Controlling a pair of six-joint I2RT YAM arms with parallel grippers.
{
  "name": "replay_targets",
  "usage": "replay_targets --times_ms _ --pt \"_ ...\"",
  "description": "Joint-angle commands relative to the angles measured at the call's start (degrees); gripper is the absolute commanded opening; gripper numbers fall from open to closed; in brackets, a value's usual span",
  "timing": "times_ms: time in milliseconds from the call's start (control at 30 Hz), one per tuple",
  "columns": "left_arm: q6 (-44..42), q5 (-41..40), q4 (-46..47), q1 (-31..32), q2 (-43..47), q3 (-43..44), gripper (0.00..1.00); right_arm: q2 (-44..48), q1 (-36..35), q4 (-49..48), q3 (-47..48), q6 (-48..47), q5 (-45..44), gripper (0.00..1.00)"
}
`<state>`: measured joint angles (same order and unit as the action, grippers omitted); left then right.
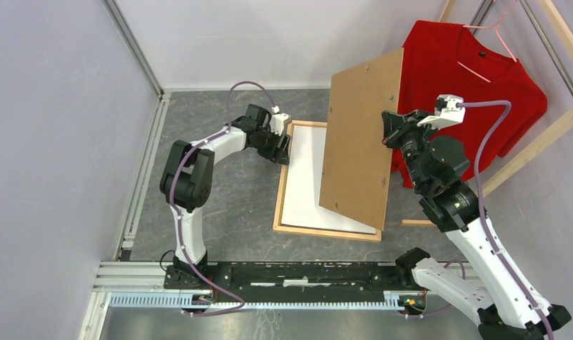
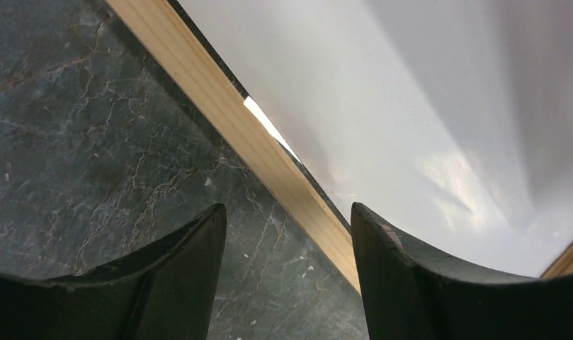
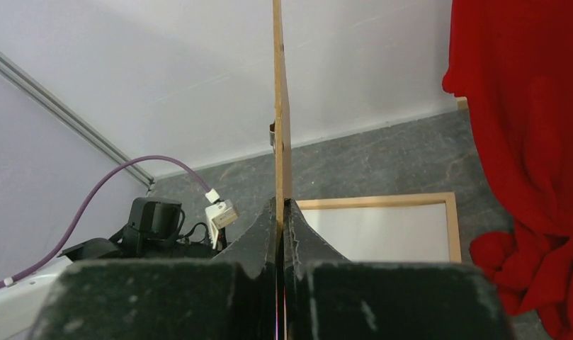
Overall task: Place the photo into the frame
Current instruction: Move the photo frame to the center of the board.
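Observation:
The frame (image 1: 282, 185) lies flat on the grey table, its light wooden rails around a white sheet (image 1: 304, 177), the photo with no printed side showing. Its brown fibreboard back (image 1: 361, 142) stands tilted up over the frame's right half. My right gripper (image 1: 391, 133) is shut on the board's right edge; in the right wrist view the board (image 3: 278, 106) rises edge-on from the closed jaws (image 3: 281, 203). My left gripper (image 1: 286, 147) is open at the frame's far left rail. In the left wrist view that rail (image 2: 227, 106) runs between the fingers (image 2: 287, 212), touching neither, beside the white sheet (image 2: 382, 85).
A red T-shirt (image 1: 474, 78) hangs on a wooden-beam rack (image 1: 545, 134) at the back right, close behind my right arm. A wooden foot of the rack lies right of the frame. White walls and an aluminium rail (image 1: 138, 184) bound the left side.

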<state>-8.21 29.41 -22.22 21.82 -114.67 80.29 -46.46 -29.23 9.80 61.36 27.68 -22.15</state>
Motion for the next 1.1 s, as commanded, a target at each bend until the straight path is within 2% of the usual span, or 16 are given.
replay_targets --times_ms 0,133,333,567,767,900,1067 --pt "4.2 -5.4 1.0 1.5 -2.7 3.2 0.71 1.0 0.1 -5.3 -0.3 2.5 -0.1 0.00" --pt "3.9 -7.4 0.9 2.1 -4.1 3.8 0.66 1.1 0.2 -5.9 -1.3 3.3 0.4 0.00" --pt "4.0 -8.0 0.0 2.1 -4.8 4.7 0.50 0.9 0.2 -6.2 -1.8 4.4 1.4 0.00" --pt "4.4 -9.9 0.0 2.1 -4.9 4.3 0.39 1.0 0.3 -6.5 -2.1 5.0 1.7 0.00" --pt "5.0 -16.3 0.6 2.0 -3.8 3.3 0.18 1.1 0.5 -7.0 -2.6 6.1 2.4 0.00" --pt "5.8 -20.1 3.7 1.8 -0.6 -1.2 0.04 1.2 0.7 -7.7 -3.9 7.0 2.8 0.00" --pt "6.4 -23.4 5.4 0.7 2.2 -4.6 0.02 1.5 1.2 -9.4 -5.8 8.1 3.6 0.00"
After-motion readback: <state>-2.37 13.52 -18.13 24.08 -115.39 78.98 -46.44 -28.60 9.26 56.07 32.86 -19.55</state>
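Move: The left hand's open fingers hang over the photo frame's left bar, about 3 cm below, 1 cm ahead and 1 cm to the right; the middle of the frame, with the white sheet in it, is roughly 12 cm right and 7 cm back. The red shirt's lower bunch lies some 30 cm right, level with the hand. From the right hand, still pinching the brown backboard, the left bar is about 24 cm left, 11 cm ahead and 39 cm down. The left hand sinks about 2 cm and eases 1 cm forward while its fingers close to pinch the photo frame's left bar, one pad outside and one inside, then it draws some 2 cm to its left and slightly forward with the bar between them, the wrist turning about 10 degrees counter-clockwise. The right hand keeps its grip on the backboard's edge and lowers it about 4 cm, still high above the frame's right side. ##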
